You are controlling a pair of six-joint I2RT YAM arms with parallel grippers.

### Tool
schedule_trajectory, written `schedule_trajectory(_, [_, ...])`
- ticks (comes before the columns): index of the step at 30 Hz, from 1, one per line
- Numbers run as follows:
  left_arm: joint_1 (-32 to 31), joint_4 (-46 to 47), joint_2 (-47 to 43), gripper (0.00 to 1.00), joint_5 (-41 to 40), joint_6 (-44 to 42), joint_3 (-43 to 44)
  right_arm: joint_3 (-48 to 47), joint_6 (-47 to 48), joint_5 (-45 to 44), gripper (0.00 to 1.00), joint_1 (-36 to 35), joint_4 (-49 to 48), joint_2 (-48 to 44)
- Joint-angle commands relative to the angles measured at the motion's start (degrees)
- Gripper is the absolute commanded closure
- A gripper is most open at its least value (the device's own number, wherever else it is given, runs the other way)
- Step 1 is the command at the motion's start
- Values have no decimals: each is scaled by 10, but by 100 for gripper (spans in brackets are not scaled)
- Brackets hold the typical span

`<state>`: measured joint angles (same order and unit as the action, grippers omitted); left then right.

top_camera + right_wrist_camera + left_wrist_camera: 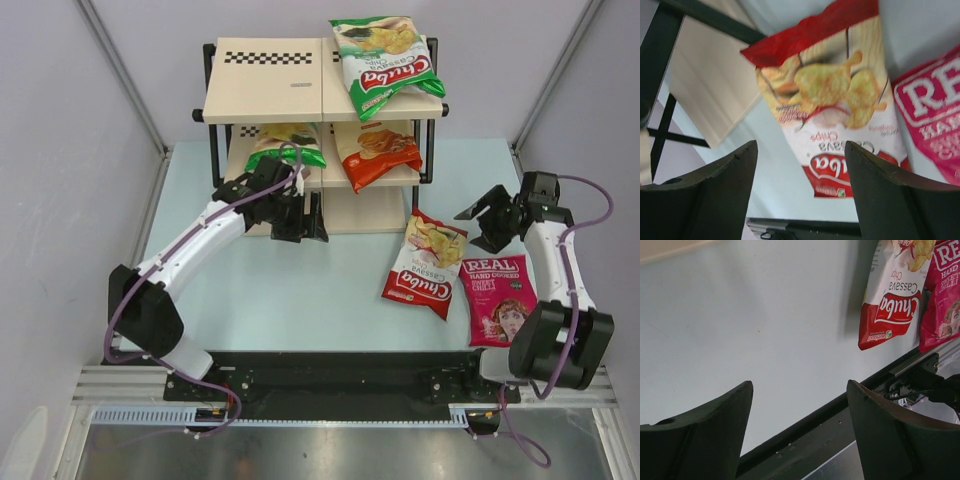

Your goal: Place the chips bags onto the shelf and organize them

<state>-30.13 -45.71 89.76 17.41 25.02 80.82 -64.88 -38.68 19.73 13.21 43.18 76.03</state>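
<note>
The shelf (265,85) stands at the back of the table. One green-and-white chips bag (385,62) lies on its top board. A second green bag (285,147) and an orange bag (375,152) rest on the middle board. A red-and-white bag (425,265) (892,295) (835,100) and a magenta bag (497,298) (942,295) (930,125) lie flat on the table at the right. My left gripper (305,228) (800,390) hangs open and empty in front of the shelf's lower left. My right gripper (478,225) (801,150) is open and empty just right of the red-and-white bag.
A black rail (340,375) with the arm bases runs along the near table edge. Grey walls (70,150) close both sides. The shelf's black frame post (660,45) and a beige board (710,85) show at the left of the right wrist view.
</note>
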Motion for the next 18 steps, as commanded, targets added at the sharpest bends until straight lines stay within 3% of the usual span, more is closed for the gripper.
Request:
schedule_trajectory(1, [-4, 12, -34, 18, 8, -5, 8, -7, 18, -2, 24, 18, -71, 69])
schedule_trajectory(10, [-5, 46, -46, 21, 13, -1, 12, -7, 54, 56, 23, 40, -115, 157])
schedule_trajectory(18, [-12, 63, -48, 21, 9, 13, 2, -7, 116, 18, 23, 51, -93, 193])
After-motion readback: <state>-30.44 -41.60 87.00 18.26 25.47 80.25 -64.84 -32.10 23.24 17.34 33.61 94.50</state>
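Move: The red chips bag lies flat on the table about 4 cm ahead of the open right hand, 5 cm to its left and some 15 cm below. From the same hand, the pink bag lies about 12 cm to the right and 6 cm back, and the foot of the shelf's right front leg is roughly 12 cm ahead and 9 cm left. From the left hand, the red bag is about 26 cm right and 2 cm ahead. Open right hand sinks about 9 cm towards the red bag, slanting forward and right; left hand rises slightly. ##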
